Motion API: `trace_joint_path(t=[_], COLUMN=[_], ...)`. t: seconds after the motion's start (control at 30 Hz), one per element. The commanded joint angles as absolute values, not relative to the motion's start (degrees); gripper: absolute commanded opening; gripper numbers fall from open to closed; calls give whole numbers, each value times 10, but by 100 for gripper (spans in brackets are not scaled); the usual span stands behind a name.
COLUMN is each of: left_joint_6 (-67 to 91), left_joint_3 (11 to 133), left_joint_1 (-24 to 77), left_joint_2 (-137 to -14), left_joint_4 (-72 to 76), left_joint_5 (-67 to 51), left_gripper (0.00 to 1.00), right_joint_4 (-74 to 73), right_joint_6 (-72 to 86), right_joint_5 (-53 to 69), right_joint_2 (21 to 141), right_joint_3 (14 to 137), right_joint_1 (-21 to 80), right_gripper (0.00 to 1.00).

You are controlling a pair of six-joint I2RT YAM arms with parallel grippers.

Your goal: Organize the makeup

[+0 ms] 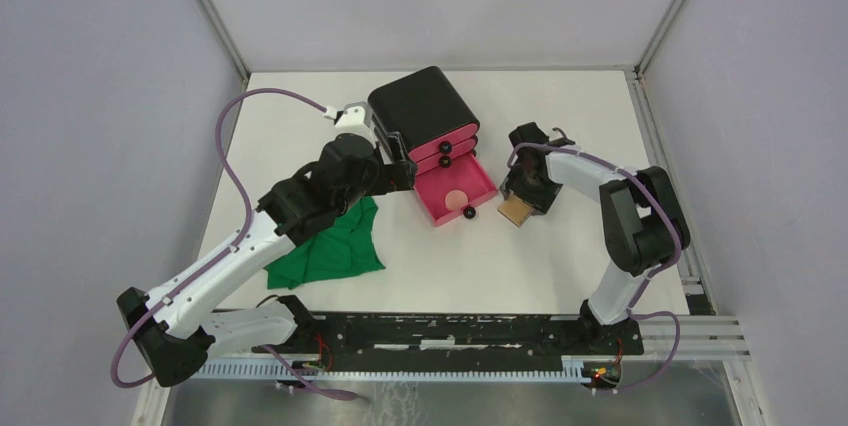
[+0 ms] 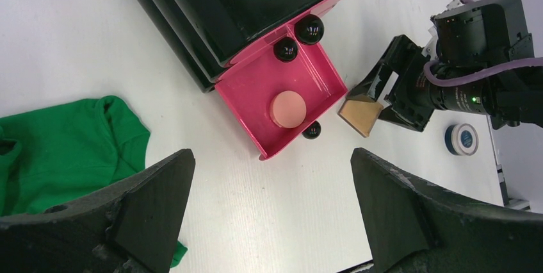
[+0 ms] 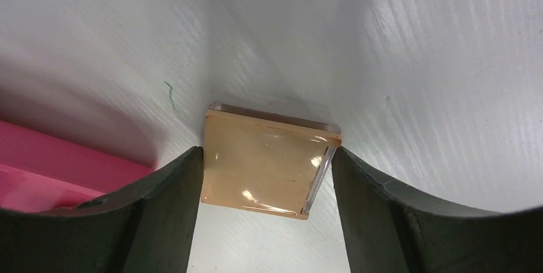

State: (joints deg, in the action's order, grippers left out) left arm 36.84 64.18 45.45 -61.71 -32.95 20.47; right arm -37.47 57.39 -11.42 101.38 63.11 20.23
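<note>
A tan square pad [image 3: 262, 151] lies tilted on the white table just right of the pulled-out pink drawer [image 1: 484, 179]. My right gripper [image 3: 267, 177] is closed on it, one finger against each side edge; the pad [image 1: 515, 210] shows under that gripper [image 1: 520, 202] from above. A pink round puff [image 2: 287, 107] lies inside the drawer. A small round white-rimmed compact [image 2: 461, 139] sits on the table beyond the right arm. My left gripper [image 2: 272, 164] hangs open above bare table near the drawer's front, with nothing between its fingers.
The black box [image 1: 425, 106] with pink drawers stands at the table's back centre, its lowest drawer open toward me. A green cloth [image 1: 335, 246] lies crumpled under the left arm. The table's right edge runs close behind the right arm.
</note>
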Motion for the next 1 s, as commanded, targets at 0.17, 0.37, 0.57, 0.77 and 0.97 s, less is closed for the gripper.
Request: trace_joint_path(t=[0.17,0.37,0.57,0.77,0.97], left_joint_6=[345,352,356,359,360], left_joint_3=[650,645,648,645,645], left_joint_1=[454,454,454,454,454], left_joint_2=[-601,-584,-581,-565,-562], left_joint_4=[-322,-315,-324,-330,-335], left_joint_5=[209,222,224,229,232], left_gripper=[99,99,99,99,99], right_joint_4=[-361,-308,-295,-258,-231], right_joint_6=[488,465,472,489,501], right_joint_5=[-77,-70,-66,-57,-66], right_joint_2=[880,826,880,942,987], right_joint_3=[609,611,674,709,731], right_joint_1=[201,234,288,305,311], right_gripper=[71,71,71,72,77])
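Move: The right hand already pinches the square compact, low at the table. The open pink drawer it is taken to has its middle about 14 cm to the left, 5 cm ahead and 1 cm up. In that drawer the peach disc sits some 14 cm left and 2 cm ahead; the open drawer's knob is 11 cm left, 1 cm back. The black box rises 17 cm ahead, 21 cm left. From the left hand, the open drawer lies 4 cm ahead, 11 cm right, 24 cm below. Keeping the square compact pinched between its fingertips, the right hand lifts it clear of the table by nearly 10 cm, then sweeps it about 10 cm left over the drawer's right wall. It finishes by easing forward and down a couple of centimetres, the wrist having turned some 20 degrees counter-clockwise and tipped the fingers forward. The open left hand backs off 2–3 cm, up and left. ##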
